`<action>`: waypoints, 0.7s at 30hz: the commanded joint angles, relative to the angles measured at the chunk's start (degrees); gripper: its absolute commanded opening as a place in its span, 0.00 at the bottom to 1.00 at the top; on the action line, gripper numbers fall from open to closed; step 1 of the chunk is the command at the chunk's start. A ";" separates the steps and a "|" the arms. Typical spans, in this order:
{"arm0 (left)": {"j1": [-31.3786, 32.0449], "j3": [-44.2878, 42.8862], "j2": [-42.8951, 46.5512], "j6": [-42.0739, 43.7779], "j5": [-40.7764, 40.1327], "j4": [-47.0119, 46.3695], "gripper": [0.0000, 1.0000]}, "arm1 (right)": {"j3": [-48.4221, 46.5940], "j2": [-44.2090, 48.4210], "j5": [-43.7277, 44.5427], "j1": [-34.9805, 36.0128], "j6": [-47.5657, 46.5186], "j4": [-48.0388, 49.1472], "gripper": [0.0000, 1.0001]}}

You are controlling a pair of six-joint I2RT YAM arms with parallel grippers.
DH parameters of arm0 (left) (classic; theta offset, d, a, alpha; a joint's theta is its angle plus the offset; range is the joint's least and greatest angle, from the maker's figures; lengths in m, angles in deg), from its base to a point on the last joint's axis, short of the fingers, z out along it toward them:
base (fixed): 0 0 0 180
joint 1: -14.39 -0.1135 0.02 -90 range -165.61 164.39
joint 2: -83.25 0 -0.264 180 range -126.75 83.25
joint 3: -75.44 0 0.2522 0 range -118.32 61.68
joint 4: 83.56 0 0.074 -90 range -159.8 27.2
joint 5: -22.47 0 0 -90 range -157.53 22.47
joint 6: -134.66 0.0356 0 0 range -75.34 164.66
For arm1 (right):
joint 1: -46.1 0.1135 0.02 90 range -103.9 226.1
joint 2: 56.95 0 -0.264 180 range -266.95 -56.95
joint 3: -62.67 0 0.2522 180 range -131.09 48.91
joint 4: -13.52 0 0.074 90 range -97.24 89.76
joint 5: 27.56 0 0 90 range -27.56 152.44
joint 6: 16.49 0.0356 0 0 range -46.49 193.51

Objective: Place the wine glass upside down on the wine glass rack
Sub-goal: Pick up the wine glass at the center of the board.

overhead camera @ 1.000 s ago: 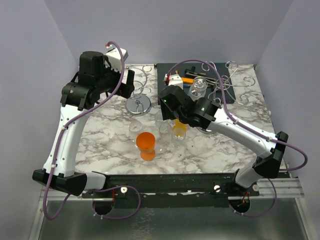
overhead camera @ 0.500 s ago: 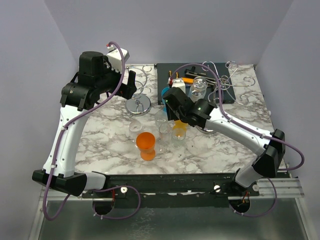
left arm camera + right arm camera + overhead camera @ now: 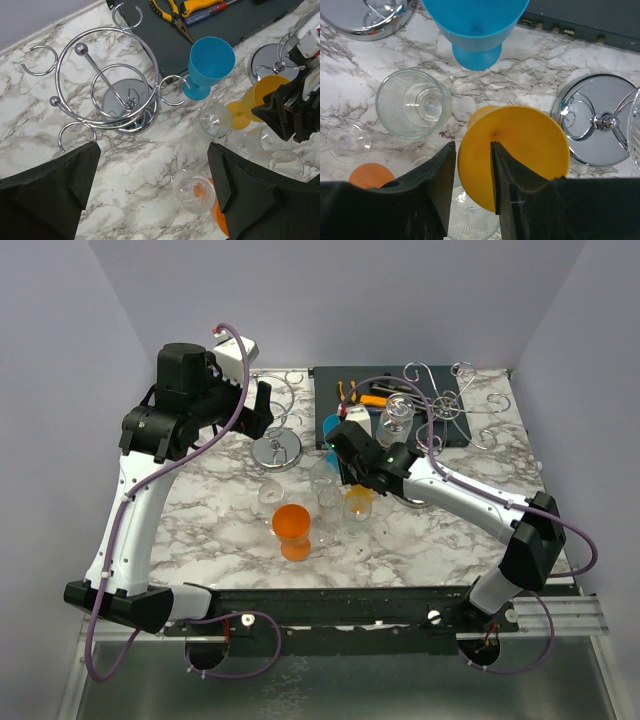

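A yellow wine glass stands upright among several glasses near the table's middle. My right gripper is above it and straddles its rim. One finger is outside the bowl and one over its inside, with a gap still between them, so it is open. My left gripper hangs wide open, high over a clear glass, holding nothing. A chrome wine glass rack with ring hooks stands at back left. A second rack is at back right, its base beside the yellow glass.
A blue glass stands just behind the yellow one. An orange glass and clear glasses crowd the left and front. Another clear glass sits by the right rack. A dark tool mat with pliers lies at the back.
My right wrist has come down over the yellow glass, uncovering the blue glass, and its jaws have narrowed. The left arm has stayed put.
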 commanded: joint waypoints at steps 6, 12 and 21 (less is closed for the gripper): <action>-0.28 -0.81 1.04 0.85 2.16 -0.01 0.98 | 3.12 -1.05 -2.33 -1.67 -1.48 4.74 0.37; -0.28 -0.58 1.39 0.90 2.96 -0.01 0.98 | 2.16 -2.05 -3.95 -1.64 -1.91 4.35 0.16; -0.28 -0.01 2.21 0.34 2.89 -0.19 0.95 | -0.32 5.41 -5.06 -1.66 -2.96 -0.20 0.00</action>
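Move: The yellow glass stands upright with its middle some 3 cm to the right of the right hand and about 6 cm below it; the fingers are part open over its left rim. The blue glass stands about 10 cm ahead and 2 cm left, the clear tumbler 2 cm ahead and 6 cm left, and another clear glass 6 cm back and 1 cm right. From the left hand the yellow glass lies roughly 21 cm right, 2 cm back and 25 cm down. The right hand eases down about 2 cm, less than 1 cm forward, so that the fingers straddle the left wall of the yellow glass, one inside the bowl and one outside. Near the bottom the fingers close from under half open to practically shut, pinching the thin rim, and the hand then starts to come up by about half a centimetre, its wrist hardly turning. ##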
